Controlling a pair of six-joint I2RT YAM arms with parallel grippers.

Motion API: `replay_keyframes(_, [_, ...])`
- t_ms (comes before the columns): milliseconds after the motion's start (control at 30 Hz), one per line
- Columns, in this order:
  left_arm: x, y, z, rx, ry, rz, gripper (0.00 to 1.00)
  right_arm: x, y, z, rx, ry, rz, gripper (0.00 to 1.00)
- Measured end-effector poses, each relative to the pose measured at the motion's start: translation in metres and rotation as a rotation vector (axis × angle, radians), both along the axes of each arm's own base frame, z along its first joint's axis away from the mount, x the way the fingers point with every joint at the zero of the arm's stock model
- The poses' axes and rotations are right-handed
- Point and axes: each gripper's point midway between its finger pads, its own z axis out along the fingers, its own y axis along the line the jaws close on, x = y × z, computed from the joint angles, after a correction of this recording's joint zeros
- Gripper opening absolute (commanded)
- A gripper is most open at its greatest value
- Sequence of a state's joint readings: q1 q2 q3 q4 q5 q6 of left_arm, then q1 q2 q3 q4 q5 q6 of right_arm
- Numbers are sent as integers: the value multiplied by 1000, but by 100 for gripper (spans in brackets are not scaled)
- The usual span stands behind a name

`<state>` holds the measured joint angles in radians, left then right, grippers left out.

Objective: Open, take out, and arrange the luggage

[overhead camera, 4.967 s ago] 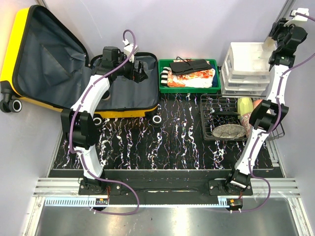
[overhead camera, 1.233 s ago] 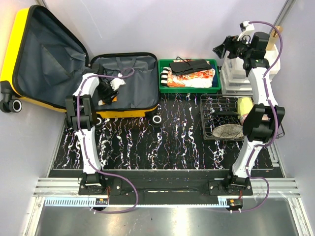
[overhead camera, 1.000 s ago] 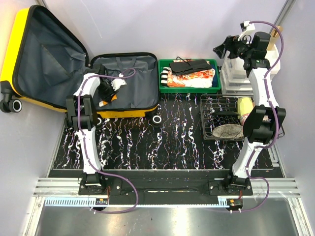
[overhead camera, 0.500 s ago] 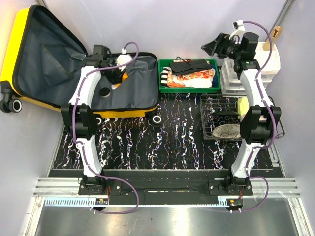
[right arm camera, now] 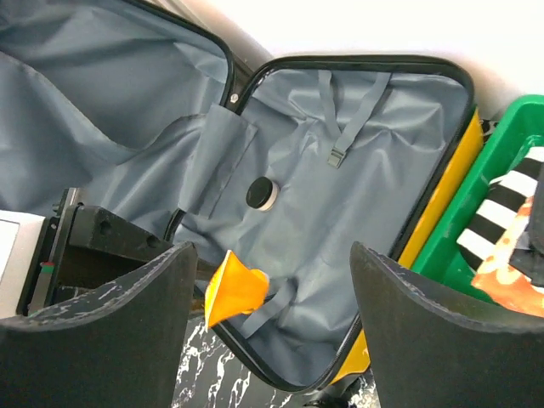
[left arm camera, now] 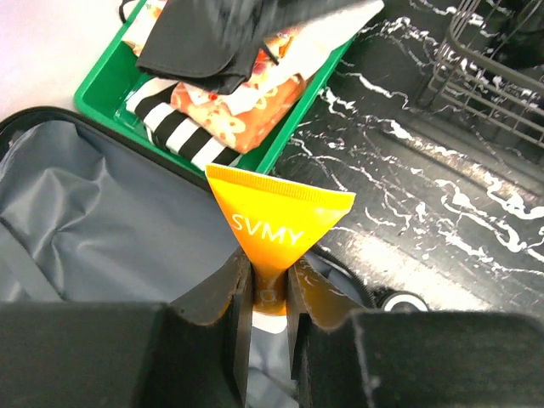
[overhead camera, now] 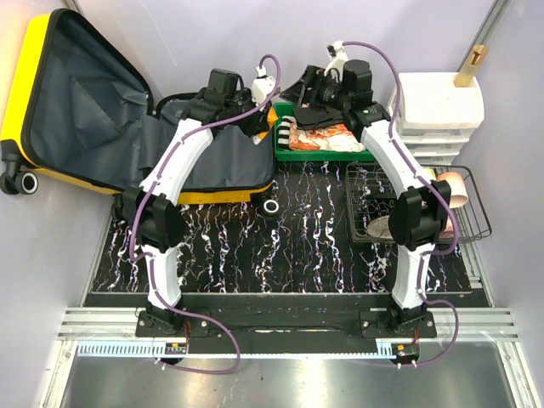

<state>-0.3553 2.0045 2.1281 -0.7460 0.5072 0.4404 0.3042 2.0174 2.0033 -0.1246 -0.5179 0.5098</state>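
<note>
The luggage [overhead camera: 76, 102] is a yellow hard-shell suitcase lying open at the back left, its grey lining [left arm camera: 102, 212] showing. My left gripper [left arm camera: 270, 272] is shut on an orange tube [left arm camera: 276, 217] marked SVMY and holds it over the suitcase's right edge, near the green tray [left arm camera: 93, 93]. From above, that gripper [overhead camera: 257, 126] hangs by the case's right rim. My right gripper [overhead camera: 310, 92] stands open and empty above the tray, facing the suitcase. In the right wrist view the tube [right arm camera: 231, 287] shows between the spread fingers [right arm camera: 153, 323]. A small round black-and-white jar [right arm camera: 261, 194] lies on the lining.
The green tray [overhead camera: 280, 153] holds folded clothes: a black item, an orange-patterned one and a striped one. A white drawer unit [overhead camera: 438, 110] stands at the back right. In front of it a wire rack [overhead camera: 476, 212] holds a pink cup and a plate. A suitcase wheel [overhead camera: 271, 206] rests on the black marbled mat.
My left arm rose out of the suitcase with the orange tube and moved right toward the tray. My right arm swung left from the drawer unit to above the tray.
</note>
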Motion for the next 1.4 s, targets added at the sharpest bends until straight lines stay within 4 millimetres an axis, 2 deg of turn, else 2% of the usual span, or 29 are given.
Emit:
replay_keyframes(167, [-3, -16, 6, -42, 7, 4, 17, -10, 18, -10, -14, 24, 13, 75])
replay_keyframes(333, [-4, -20, 7, -63, 27, 23, 17, -19, 23, -36, -33, 79, 19, 72])
replay_keyframes(667, [-5, -22, 7, -82, 53, 42, 17, -35, 39, -37, -42, 76, 48, 62])
replay_keyframes(700, [-5, -22, 7, -85, 52, 44, 17, -37, 41, -38, -45, 76, 54, 56])
replay_keyframes(800, [-5, -22, 7, -87, 56, 51, 17, -40, 46, -39, -52, 69, 60, 45])
replay_keyframes(900, [-5, -23, 7, -91, 60, 53, 19, -41, 47, -37, -51, 64, 63, 21])
replay_keyframes(933, [-5, -23, 6, -91, 62, 54, 21, -42, 48, -36, -53, 58, 63, 6])
replay_keyframes(967, [-5, -24, 6, -92, 63, 53, 23, -42, 48, -35, -57, 55, 60, 0])
replay_keyframes(1000, [-5, -24, 6, -92, 62, 52, 24, -41, 47, -35, -62, 49, 54, 0])
replay_keyframes(1033, [-5, -24, 6, -92, 60, 53, 27, -39, 46, -35, -68, 45, 37, 0])
replay_keyframes(1067, [-4, -24, 5, -92, 59, 53, 39, -38, 45, -36, -75, 41, 30, 0])
replay_keyframes(1133, [-3, -25, 3, -94, 56, 51, 55, -36, 42, -37, -94, 33, 11, 0])
replay_keyframes(1167, [-3, -25, 3, -96, 56, 50, 72, -35, 40, -39, -103, 34, 2, 0])
replay_keyframes(1233, [-4, -25, 3, -99, 58, 42, 91, -31, 35, -41, -126, 21, -16, 0])
replay_keyframes(1300, [-5, -24, 4, -104, 64, 43, 99, -27, 27, -41, -142, 9, -33, 0])
replay_keyframes(1400, [-9, -20, 6, -112, 78, 43, 99, -16, 3, -35, -155, -8, -75, 0])
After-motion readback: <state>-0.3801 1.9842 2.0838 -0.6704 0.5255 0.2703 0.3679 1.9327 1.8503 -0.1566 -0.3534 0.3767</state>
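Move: The orange tube, still in the left fingers, has its middle about 6 cm back, 7 cm left and 4 cm below the open right hand. From the left hand it sits about 2 cm forward and 2 cm right, level with it. The green tray of clothes is about 5 cm back, 9 cm right and 28 cm below the right hand; the emptied suitcase half lies about 7 cm back, 21 cm left and 29 cm down from that hand. The right fingers close on the flat crimped end of the orange tube after easing some 7 cm left, back and down to it, while the left hand, having shifted about 2 cm right, holds it out almost still. Once the right has shut, the left opens wide and lets go; the right then draws the tube about 5 cm off to the right and slightly forward. ##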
